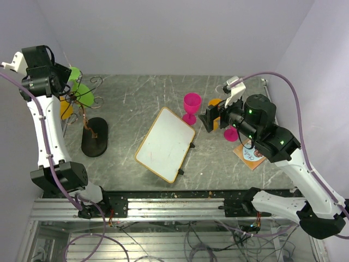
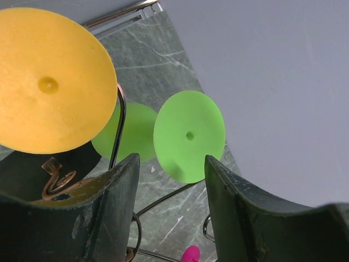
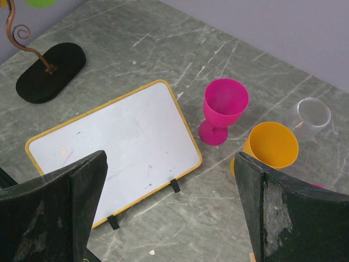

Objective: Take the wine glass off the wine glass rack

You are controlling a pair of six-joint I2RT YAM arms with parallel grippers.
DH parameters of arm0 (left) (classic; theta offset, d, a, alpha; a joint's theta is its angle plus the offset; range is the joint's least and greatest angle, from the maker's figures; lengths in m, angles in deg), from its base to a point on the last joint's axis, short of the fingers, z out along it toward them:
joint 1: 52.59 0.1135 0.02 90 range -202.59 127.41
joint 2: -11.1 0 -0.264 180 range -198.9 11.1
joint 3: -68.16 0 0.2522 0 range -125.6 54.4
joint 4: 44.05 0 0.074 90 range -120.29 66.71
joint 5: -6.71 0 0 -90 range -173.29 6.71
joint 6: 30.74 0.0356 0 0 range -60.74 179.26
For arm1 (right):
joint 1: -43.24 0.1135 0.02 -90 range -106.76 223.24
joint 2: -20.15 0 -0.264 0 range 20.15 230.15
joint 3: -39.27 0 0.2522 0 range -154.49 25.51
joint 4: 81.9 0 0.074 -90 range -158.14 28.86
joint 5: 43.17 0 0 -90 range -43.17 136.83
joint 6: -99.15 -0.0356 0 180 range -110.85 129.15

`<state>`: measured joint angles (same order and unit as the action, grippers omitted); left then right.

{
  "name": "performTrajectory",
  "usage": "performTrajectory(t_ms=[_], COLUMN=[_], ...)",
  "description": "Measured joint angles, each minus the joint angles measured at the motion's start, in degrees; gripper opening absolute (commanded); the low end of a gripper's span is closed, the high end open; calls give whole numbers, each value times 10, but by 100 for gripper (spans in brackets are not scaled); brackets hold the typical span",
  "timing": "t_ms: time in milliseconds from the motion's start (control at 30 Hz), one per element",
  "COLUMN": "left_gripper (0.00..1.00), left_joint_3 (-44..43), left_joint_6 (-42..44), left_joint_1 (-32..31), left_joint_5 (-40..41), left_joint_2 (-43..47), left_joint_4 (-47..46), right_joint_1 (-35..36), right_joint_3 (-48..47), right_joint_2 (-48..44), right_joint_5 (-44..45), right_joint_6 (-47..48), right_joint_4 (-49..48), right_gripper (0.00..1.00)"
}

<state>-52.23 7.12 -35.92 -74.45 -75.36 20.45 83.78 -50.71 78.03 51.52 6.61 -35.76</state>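
Observation:
The wine glass rack (image 1: 85, 117) stands at the far left on its black oval base (image 1: 94, 137). Upside down on its wire arms (image 2: 119, 125) hang a green wine glass (image 1: 83, 94) (image 2: 189, 135) and an orange one (image 1: 66, 108) (image 2: 52, 82). My left gripper (image 1: 62, 82) (image 2: 170, 164) is up at the rack, open; its jaws stand part way apart just short of the green glass's round foot, touching nothing. My right gripper (image 1: 210, 119) (image 3: 170, 158) hovers wide open and empty over the right half of the table.
A yellow-framed whiteboard (image 1: 165, 143) (image 3: 114, 144) lies mid-table. Right of it stand a pink glass (image 1: 191, 106) (image 3: 223, 109), an orange cup (image 3: 271, 144) and a clear cup (image 3: 312, 115). A second pink glass (image 1: 231, 134) and an orange card (image 1: 251, 154) sit under the right arm.

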Motion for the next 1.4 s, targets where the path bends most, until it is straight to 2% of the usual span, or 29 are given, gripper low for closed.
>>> performTrajectory(t_ms=[567, 1200, 1400], left_gripper=[58, 31, 25], left_joint_3=[8, 10, 9], left_joint_6=[-44, -48, -49], left_joint_1=[0, 0, 0], left_joint_5=[-1, -5, -6], left_joint_2=[-32, -37, -37], left_joint_4=[-5, -31, -43], right_joint_1=[1, 3, 4], right_joint_3=[7, 22, 22], right_joint_2=[-1, -15, -19], right_joint_5=[7, 13, 13], right_joint_6=[5, 15, 15], right_joint_4=[-14, -21, -21], right_gripper=[100, 100, 100])
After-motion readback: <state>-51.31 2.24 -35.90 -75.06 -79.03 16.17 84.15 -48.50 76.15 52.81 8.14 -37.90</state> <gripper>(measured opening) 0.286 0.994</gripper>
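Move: The green wine glass hangs bowl-down on the rack. The middle of its upturned foot lies about 4 cm ahead of the left hand, hardly any to the left and 1 cm lower. The orange glass's foot is some 6 cm back and 5 cm left of this hand, at near its height; the rack's hub is roughly 4 cm back, 4 cm right and 3 cm down. From the idle right hand the green foot lies about 18 cm ahead and 47 cm left, about 1 cm lower. With its fingers already round the near rim of the green foot, one above and one below, the left hand eases forward about 3 cm in all, first sinking some 2.5 cm so that the rim comes deeper between the fingertips. It then creeps on while the fingers close from roughly two thirds open to under a third, drawing together on the rim from above and below, and the hand lifts about 1 cm at the end with its wrist nearly steady. ##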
